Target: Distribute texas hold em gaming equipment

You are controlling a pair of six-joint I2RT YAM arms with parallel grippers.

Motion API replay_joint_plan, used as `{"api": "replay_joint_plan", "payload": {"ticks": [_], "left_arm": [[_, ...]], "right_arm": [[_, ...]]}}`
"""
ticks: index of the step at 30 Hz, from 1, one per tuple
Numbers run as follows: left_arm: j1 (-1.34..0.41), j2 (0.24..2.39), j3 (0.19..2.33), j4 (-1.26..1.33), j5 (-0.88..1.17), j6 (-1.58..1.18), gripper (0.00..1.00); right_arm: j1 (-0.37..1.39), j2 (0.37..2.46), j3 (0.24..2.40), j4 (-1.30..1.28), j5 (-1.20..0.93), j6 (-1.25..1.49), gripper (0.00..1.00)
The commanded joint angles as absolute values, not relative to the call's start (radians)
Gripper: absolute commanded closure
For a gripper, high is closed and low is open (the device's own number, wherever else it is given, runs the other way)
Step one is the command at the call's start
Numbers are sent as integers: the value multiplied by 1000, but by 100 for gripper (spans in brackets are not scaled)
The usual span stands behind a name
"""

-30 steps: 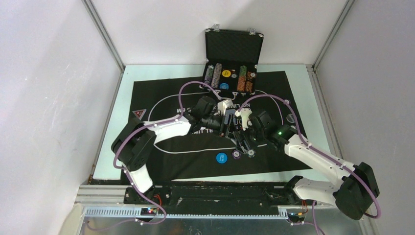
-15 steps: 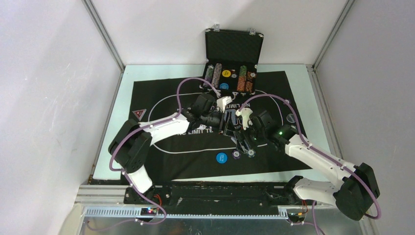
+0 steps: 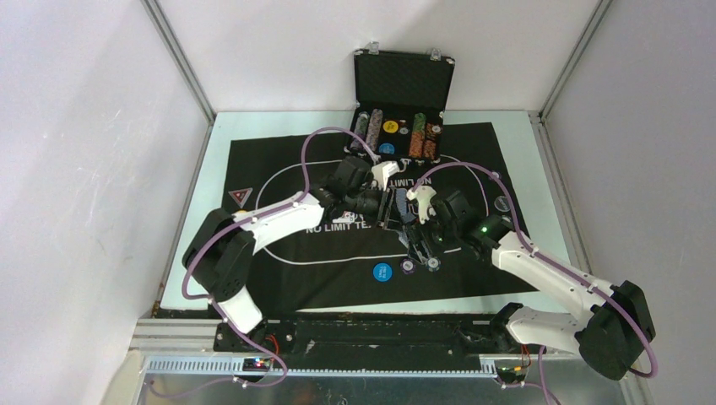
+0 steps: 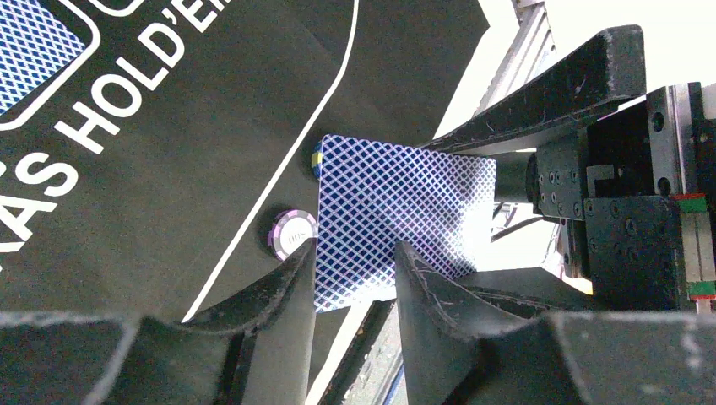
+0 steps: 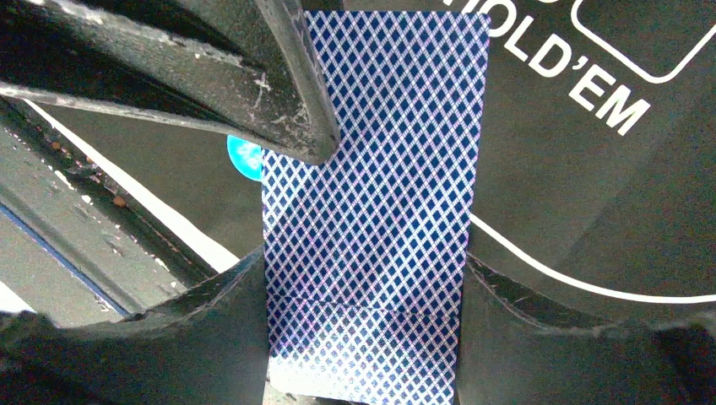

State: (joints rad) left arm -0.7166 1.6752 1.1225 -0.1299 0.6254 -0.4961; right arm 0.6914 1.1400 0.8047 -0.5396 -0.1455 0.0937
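Observation:
A stack of blue-backed playing cards (image 5: 367, 253) fills the gap between the fingers of my right gripper (image 5: 365, 291), which is shut on it above the middle of the black mat (image 3: 279, 278). My left gripper (image 4: 355, 270) meets it from the left. Its jaws stand partly apart, with the near edge of the top card (image 4: 397, 211) showing between them. One left finger (image 5: 253, 93) lies across the corner of the stack. On the mat below lie a purple chip (image 4: 293, 234) and a blue round button (image 3: 382, 272). Another card (image 4: 34, 42) lies face down in a printed box.
A black hard case (image 3: 404, 80) stands open at the mat's far edge, with rows of chips (image 3: 397, 135) inside. A red triangular marker (image 3: 240, 197) lies on the mat's left side and a round chip (image 3: 502, 203) near its right edge. Both grippers crowd the centre.
My left gripper's jaws have narrowed around the edge of the top card, and the left arm has shifted slightly toward the far side. The right gripper has stayed put with the cards.

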Motion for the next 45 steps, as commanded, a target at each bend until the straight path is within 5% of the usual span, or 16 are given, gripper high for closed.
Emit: {"api": "replay_joint_plan", "payload": {"ticks": [1,6,15,35,45], "left_arm": [[-709,1631,1153,-168,575,-449,59],[-710,1605,1155,-197,542,-432,65],[-707,1560,1152,-234,474,-415,98],[-652,1410,1058,-179,627,-385,100],[-615,1544,1155,-246,693,-241,100]], "right_arm": [[689,1110,824,-477,-143,89,100],[687,1113,824,-479,-139,90,100],[673,1122,823,-482,-94,104,100],[627,1111,816,-488,187,188,100],[603,1077,807,-493,248,218,100]]}}
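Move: The deck's top card, already slid partly off the deck and poking between the left fingers, has its middle about 3 cm right of the left hand and 2 cm back, level with it; the deck lies 5 cm right and 4 cm back. The face-down board card is some 9 cm ahead, 1 cm right and 12 cm below. From the right hand, the top card is roughly 3 cm ahead and 3 cm left. The left fingers shut fully on the jutting top card, one on each face, as the hand eases left, then draw it clear of the deck, rising and going left, each about 5 cm in all. The right hand keeps its grip on the deck and, starting a little later, swings it about 6 cm right and 5 cm forward, turning some 20 degrees clockwise. ##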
